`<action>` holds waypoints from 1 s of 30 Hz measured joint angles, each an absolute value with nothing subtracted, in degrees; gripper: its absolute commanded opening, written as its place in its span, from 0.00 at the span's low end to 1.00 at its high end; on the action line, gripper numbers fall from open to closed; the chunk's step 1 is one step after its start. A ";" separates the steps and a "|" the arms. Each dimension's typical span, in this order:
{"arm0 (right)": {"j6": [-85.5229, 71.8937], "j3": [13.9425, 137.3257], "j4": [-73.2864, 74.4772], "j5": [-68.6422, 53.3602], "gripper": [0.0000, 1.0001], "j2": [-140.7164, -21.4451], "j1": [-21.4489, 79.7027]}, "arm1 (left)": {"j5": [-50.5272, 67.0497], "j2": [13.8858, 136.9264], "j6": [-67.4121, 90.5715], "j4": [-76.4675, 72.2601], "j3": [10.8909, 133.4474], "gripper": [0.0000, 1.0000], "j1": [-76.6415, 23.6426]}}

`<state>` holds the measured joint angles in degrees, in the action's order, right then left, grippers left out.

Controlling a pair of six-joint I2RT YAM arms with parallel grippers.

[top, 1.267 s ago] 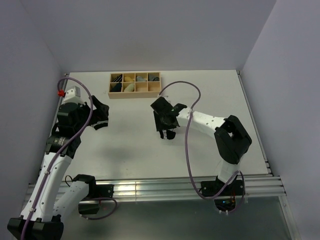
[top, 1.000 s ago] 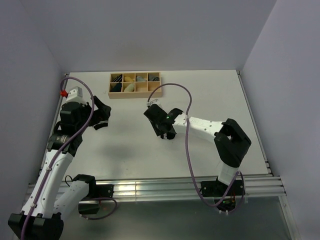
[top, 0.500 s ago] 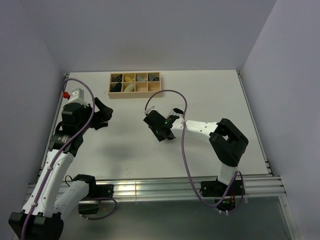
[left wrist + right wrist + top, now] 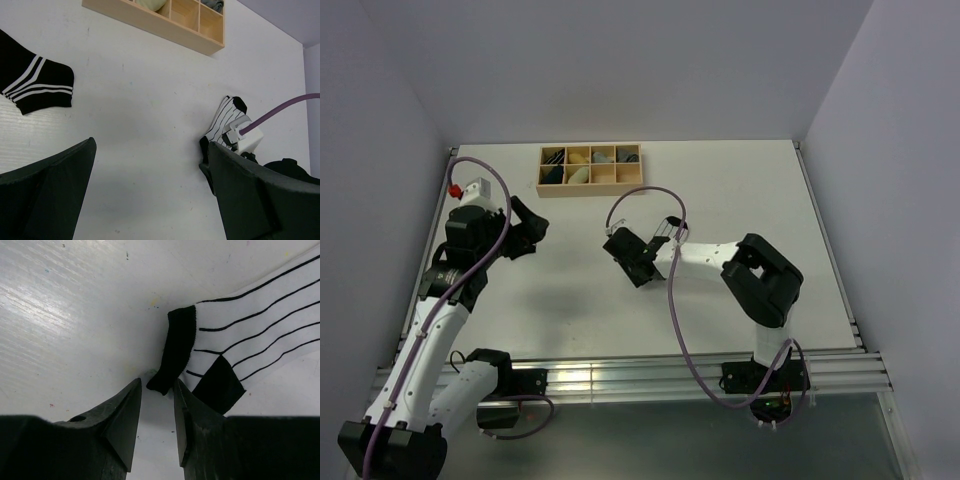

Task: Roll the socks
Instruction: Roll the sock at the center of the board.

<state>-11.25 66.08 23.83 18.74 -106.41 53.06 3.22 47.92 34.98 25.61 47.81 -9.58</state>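
Observation:
The white sock [image 4: 260, 325] with thin black stripes lies flat, and its black cuff [image 4: 177, 347] points at my right gripper [image 4: 157, 382]. That gripper is open by a narrow gap, low over the table, with the cuff's corner right at the mouth of the gap and not clamped. From above, the right gripper [image 4: 638, 258] sits mid-table with the white sock [image 4: 666, 231] partly under it. The black sock [image 4: 37, 82] with white bands lies flat to the left. My left gripper [image 4: 150, 150] hangs wide open and holds nothing, above bare table between the two socks.
A wooden compartment box [image 4: 590, 189] with several sock rolls stands at the back, also seen in the left wrist view as the box [image 4: 165, 26]. The right arm's purple cable [image 4: 672, 300] loops over the table.
My right gripper has turned and moved down to the striped sock's cuff end, its jaws narrowing slightly. The left arm has barely moved.

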 measured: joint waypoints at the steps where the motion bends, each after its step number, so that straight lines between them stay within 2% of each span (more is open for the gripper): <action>1: -11.25 66.06 23.57 18.74 0.40 -106.48 53.06 | 3.22 48.03 35.00 25.67 47.81 0.99 -9.58; 10: -13.61 64.69 21.39 20.10 0.45 -106.34 53.12 | 3.38 48.99 35.20 26.00 47.81 0.99 -9.58; 13: -15.11 64.14 20.80 20.29 0.37 -106.13 53.12 | 3.70 49.78 35.24 26.00 47.81 0.99 -9.58; 19: -17.47 64.27 20.53 21.74 0.00 -106.89 53.23 | 5.15 51.64 35.77 25.96 47.81 0.99 -9.58; 25: -17.47 64.20 20.32 21.37 0.00 -106.65 53.39 | 6.66 52.49 36.69 25.76 47.81 1.00 -9.58; 30: -16.82 63.42 19.31 14.04 0.00 -104.97 52.62 | 8.25 53.19 38.00 23.73 47.16 1.00 -10.00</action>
<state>-16.82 63.42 19.31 14.04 -104.97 52.62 8.25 53.19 38.00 23.73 47.16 -10.00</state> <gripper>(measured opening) 0.019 0.995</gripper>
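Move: The striped sock's near cuff corner is already between the right fingertips; the sock's middle lies about 7 cm ahead of the right hand, 3 cm to its right and 1 cm below. From that hand the wooden tray is some 30 cm ahead and 14 cm left, the black sock about 12 cm ahead and 33 cm left. The striped sock lies roughly 6 cm ahead of the left hand, 25 cm to its right and 22 cm below. Right fingers pinch the cuff's corner, then shift 1.5 cm left; left hand eases 3 cm down and right. ##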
